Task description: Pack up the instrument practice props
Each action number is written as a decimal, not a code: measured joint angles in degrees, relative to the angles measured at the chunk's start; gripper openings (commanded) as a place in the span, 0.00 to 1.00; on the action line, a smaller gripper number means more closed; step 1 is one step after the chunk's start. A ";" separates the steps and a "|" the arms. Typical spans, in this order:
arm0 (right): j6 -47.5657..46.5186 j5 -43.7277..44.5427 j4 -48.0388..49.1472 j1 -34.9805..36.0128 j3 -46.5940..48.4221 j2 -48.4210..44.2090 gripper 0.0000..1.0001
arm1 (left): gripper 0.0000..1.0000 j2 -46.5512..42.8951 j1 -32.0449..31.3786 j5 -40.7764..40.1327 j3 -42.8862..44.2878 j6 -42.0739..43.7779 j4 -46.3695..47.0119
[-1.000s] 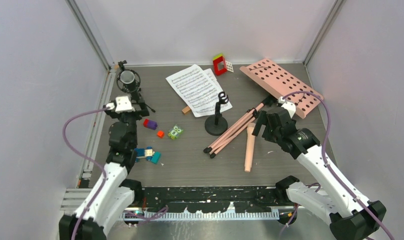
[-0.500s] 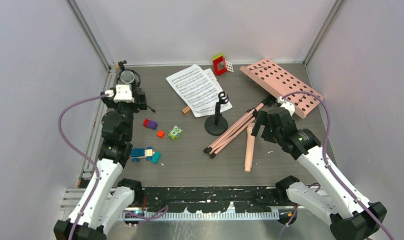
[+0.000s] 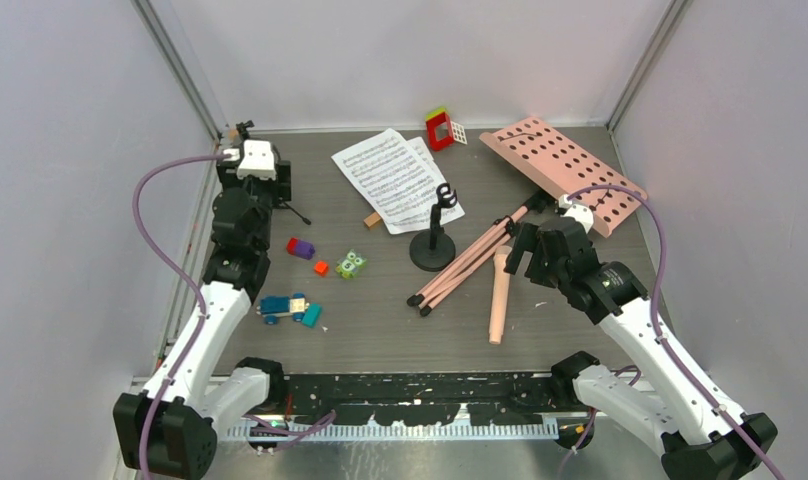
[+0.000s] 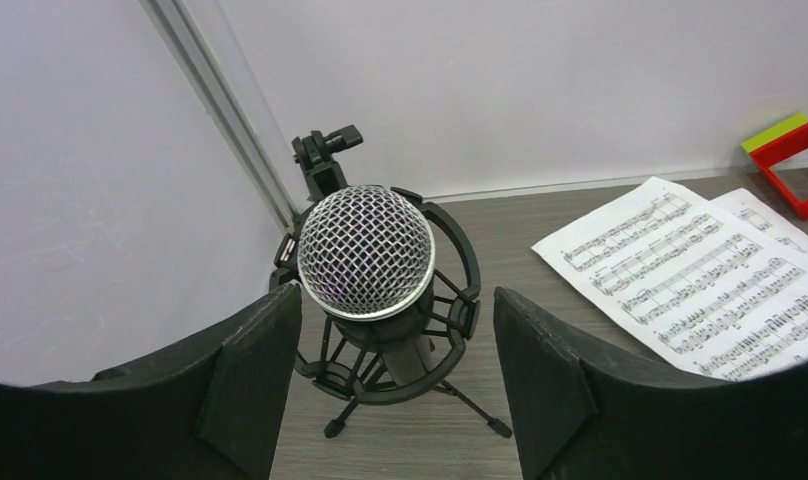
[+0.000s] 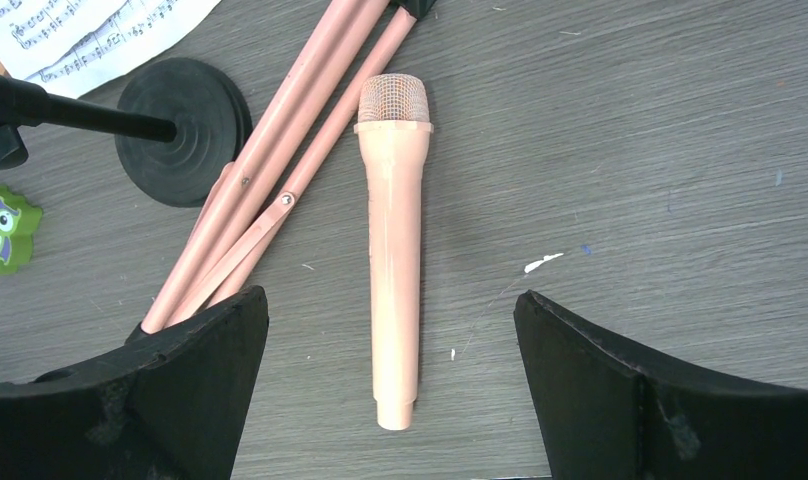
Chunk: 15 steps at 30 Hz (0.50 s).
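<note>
A beige-pink microphone (image 5: 393,230) lies flat on the table, and my right gripper (image 5: 390,298) hovers open over it without touching it. Beside it lie the folded legs (image 5: 280,170) of the pink music stand, whose perforated desk (image 3: 565,172) rests at the back right. The black round-base stand (image 3: 432,248) is upright next to the white sheet-music pages (image 3: 395,178). In the back-left corner, my left gripper (image 4: 398,295) is open around a silver mesh microphone (image 4: 366,250) in a black tripod mount. Its left finger is close to the head.
Small toy blocks are scattered about: a red and yellow one (image 3: 439,128) at the back, a purple one (image 3: 300,247), an orange one (image 3: 321,267), a green owl (image 3: 351,263) and a blue car (image 3: 283,307). Walls enclose the left, back and right sides.
My left arm has reached toward the back-left corner and now covers the silver microphone from above. Its jaws have narrowed somewhat. The right arm has hardly moved.
</note>
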 measured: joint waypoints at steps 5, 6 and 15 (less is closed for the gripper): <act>0.00 0.00 -0.02 0.00 0.00 -0.02 0.97 | 0.58 1.79 1.55 -0.37 0.61 -0.09 0.11; 0.00 0.00 -0.04 0.00 0.00 -0.02 0.97 | 0.56 1.97 1.70 -0.44 0.61 -0.15 0.11; -0.02 -0.02 -0.52 0.00 0.00 -0.66 0.97 | 0.34 2.62 2.75 0.04 0.74 -0.52 1.16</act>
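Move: The black microphone in its ring mount stands right at the left fingertips, its middle about 2 cm ahead of the left hand, 1 cm left and 1 cm lower. From that same hand the sheet music lies on the floor of the workspace roughly 6 cm farther out, 26 cm right and 30 cm down; the red-purple block is some 8 cm back, 6 cm right, equally low. From the right hand the microphone lies about 16 cm ahead, 53 cm left and 14 cm higher. The left fingers come in close around the black microphone just below its mesh head, though contact can't be made out. To get there the forward-pointing left hand shifts about 1.5 cm left and 1 cm forward, centring the microphone between the fingers, while the gap narrows from about three quarters to under half open. ##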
